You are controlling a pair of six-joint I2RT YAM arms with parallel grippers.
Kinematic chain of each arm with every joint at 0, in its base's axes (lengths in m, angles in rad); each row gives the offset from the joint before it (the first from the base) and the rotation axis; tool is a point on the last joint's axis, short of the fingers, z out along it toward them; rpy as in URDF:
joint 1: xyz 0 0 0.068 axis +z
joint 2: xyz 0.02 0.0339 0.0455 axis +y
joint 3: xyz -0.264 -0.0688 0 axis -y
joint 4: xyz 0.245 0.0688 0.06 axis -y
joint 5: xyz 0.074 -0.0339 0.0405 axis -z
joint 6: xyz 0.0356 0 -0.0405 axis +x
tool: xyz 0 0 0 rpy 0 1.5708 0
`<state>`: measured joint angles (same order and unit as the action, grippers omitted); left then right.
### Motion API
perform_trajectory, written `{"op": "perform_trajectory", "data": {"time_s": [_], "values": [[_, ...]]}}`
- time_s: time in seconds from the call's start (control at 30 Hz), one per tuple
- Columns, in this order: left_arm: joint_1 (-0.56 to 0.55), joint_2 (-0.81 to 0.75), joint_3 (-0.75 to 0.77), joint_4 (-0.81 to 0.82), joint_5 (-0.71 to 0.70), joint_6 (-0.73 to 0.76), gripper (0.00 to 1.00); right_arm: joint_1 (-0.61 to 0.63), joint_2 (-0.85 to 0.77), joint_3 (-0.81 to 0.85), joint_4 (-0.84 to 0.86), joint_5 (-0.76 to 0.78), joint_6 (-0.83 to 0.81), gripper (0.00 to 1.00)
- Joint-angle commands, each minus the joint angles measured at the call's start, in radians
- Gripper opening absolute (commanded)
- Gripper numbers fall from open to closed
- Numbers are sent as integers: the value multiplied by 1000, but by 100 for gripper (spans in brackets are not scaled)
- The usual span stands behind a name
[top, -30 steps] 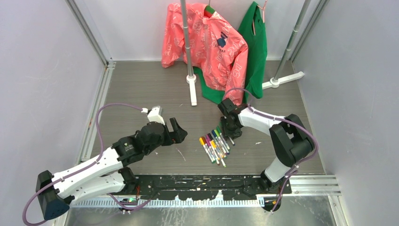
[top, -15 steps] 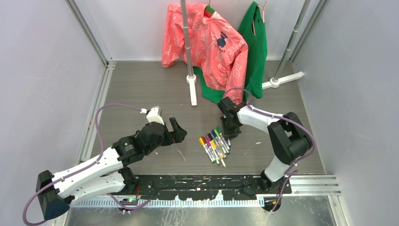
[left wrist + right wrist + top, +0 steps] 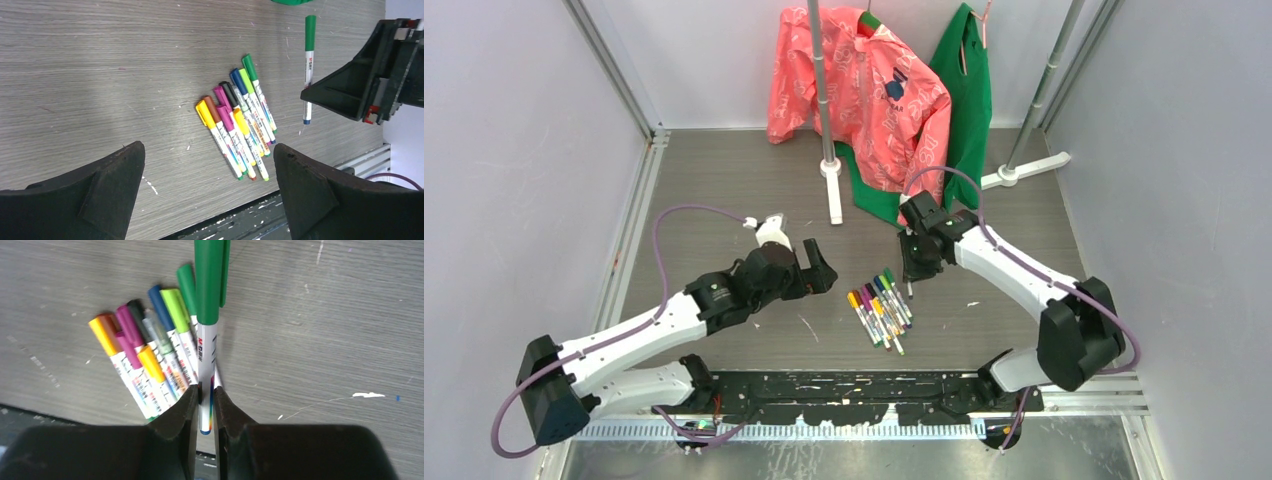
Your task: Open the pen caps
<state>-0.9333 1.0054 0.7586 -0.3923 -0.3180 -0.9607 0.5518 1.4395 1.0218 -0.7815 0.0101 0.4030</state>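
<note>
Several pens (image 3: 879, 305) with white barrels and coloured caps lie side by side on the grey table; they also show in the left wrist view (image 3: 237, 127) and the right wrist view (image 3: 145, 355). My right gripper (image 3: 205, 392) is shut on the lower barrel of one pen (image 3: 206, 360), held above the table just right of the pile. Its green cap (image 3: 209, 280) is on and points away from the fingers. From above, that gripper (image 3: 912, 262) hangs at the pile's far right. My left gripper (image 3: 819, 272) hovers left of the pile, open wide and holding nothing (image 3: 207, 147).
A pink jacket (image 3: 864, 90) and a green garment (image 3: 969, 100) hang at the back on a rack whose white feet (image 3: 834, 195) rest on the table. A black rail (image 3: 874, 385) runs along the near edge, in front of the pens.
My right gripper closed on the green-capped pen and lifted it off the pile's right side. My left arm moved right toward the pens and its jaws opened a little wider.
</note>
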Motion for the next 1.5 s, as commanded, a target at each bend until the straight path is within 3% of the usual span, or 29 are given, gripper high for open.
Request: {"op": "perform_trajectory", "data": {"time_s": [0.0,0.37,0.87,1.4,1.47], "values": [[11,42,55,112,63,22,99,-3,-86,49,-50,-131,28,1],[40,202,109,316,187,27,90,27,-213,4,8,-343,168,1],[68,379,185,456,280,-24,80,173,-163,13,111,-361,263,1],[128,444,140,536,392,-71,55,185,-102,111,84,-367,241,1],[138,449,134,549,406,-76,48,185,-91,117,85,-369,238,1]]}}
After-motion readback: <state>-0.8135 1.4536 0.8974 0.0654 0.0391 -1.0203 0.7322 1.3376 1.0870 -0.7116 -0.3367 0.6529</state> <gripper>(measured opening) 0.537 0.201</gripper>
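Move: The green cap of the pen I hold in my right hand is about 10 cm ahead of my open left hand, 17 cm to its right and 5 cm lower. My left fingers are roughly 18 cm left of my right hand, 3 cm back and 8 cm higher. On the table 8 cm below my right hand, a loose green pen is about 3 cm back and 3 cm left, and the yellow pen 9 cm back and 10 cm left. I bring both hands together above the loose pens. My left hand sweeps about 10 cm right and 6 cm forward, rolls a little and narrows its wide-open fingers to roughly half around the green cap. My right hand keeps its grip near the pen's tail, lifting and carrying it leftwards some 11 cm and back towards the left hand, while rolling about 25 degrees so its left side rises. ##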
